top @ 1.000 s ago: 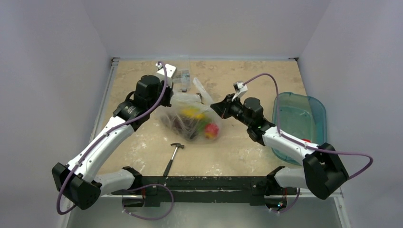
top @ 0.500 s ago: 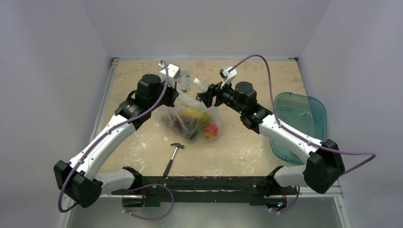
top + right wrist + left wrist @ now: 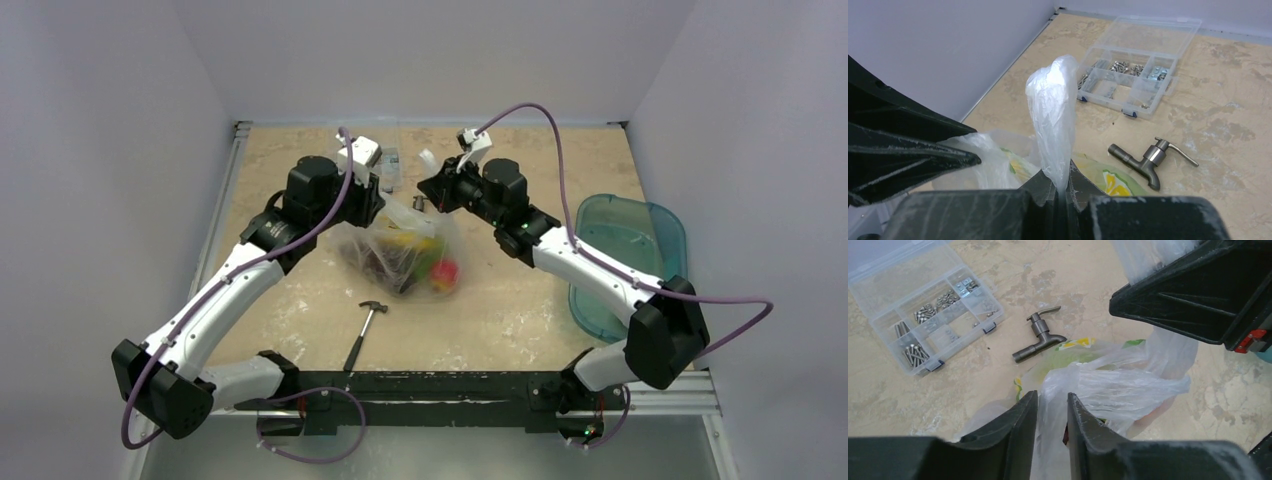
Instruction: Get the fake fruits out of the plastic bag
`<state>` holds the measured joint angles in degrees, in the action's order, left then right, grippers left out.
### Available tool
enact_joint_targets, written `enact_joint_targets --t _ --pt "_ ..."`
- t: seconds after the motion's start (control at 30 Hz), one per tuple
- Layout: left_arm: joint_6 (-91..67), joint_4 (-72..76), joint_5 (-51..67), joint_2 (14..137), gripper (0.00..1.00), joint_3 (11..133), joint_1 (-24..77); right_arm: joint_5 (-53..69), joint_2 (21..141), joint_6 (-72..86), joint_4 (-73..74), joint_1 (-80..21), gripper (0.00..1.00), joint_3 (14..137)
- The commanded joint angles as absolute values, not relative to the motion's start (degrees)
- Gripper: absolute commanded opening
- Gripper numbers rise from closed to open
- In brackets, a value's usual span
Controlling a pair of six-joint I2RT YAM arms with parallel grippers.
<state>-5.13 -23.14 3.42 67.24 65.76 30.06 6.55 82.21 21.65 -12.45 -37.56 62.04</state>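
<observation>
The plastic bag lies mid-table between both arms, with the fake fruits inside it: a yellow one, a red one and dark ones. My right gripper is shut on a twisted strip of the bag, which stands up from its jaws. My left gripper stands slightly open at the bag's left top edge. Loose bag film runs through the narrow gap between its fingers. In the top view the two grippers face each other over the bag's far end.
A clear box of small parts and a grey metal tap lie just behind the bag. A hammer lies in front of it. A teal tub stands at the right edge of the table.
My right gripper moved back and left, opened, then shut on the bag's strip. My left gripper's jaws have parted a little. The bag is drawn up at its far end.
</observation>
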Motion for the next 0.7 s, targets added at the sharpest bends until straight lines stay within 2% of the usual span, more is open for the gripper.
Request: enact_joint_targets --t 0.0,0.07,0.27,0.33,0.67 --pt "-3.95 -18.44 6.65 63.92 0.37 65.66 30.29 6.26 80.17 24.78 -16.14 -37.74 0.00 61.47" --pt "-2.00 -19.11 5.56 63.72 0.48 65.99 31.13 6.59 79.95 24.64 -16.22 -37.79 0.00 60.75" --pt "2.36 -20.74 1.09 63.26 0.63 66.09 33.95 7.72 79.13 25.10 -17.16 -37.78 0.00 59.77" --pt "4.45 -21.04 0.23 62.47 0.73 66.18 36.68 8.30 78.91 24.93 -16.63 -37.73 0.00 60.13" --pt "21.78 -22.89 -3.37 64.22 0.74 65.07 48.16 9.20 76.51 24.52 -16.46 -37.78 0.00 59.07"
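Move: The left hand, with the bag's rim between its fingertips, has the yellow fruit inside the bag about 17 cm below, 4 cm to its right and 2 cm back. From that hand the red fruit is some 13 cm to the right and 9 cm back, near the table, and the metal tap on the table lies 10 cm ahead and 7 cm right. The right hand grips the rim's other side; from it the yellow fruit is about 7 cm left, 3 cm back and 17 cm down. The left hand opens wide to let go of the bag's rim, first easing up about 2 cm, then swings back and to its right by some 5 cm each way across above the bag, turning clockwise and rolling the wrist some 25 degrees, clockwise seen from behind the hand, so the open fingers straddle the view of the fruit. The right hand keeps its shut grip on the rim and nearly holds its place, dipping a little and then rising to finish barely a centimetre higher and farther back. ##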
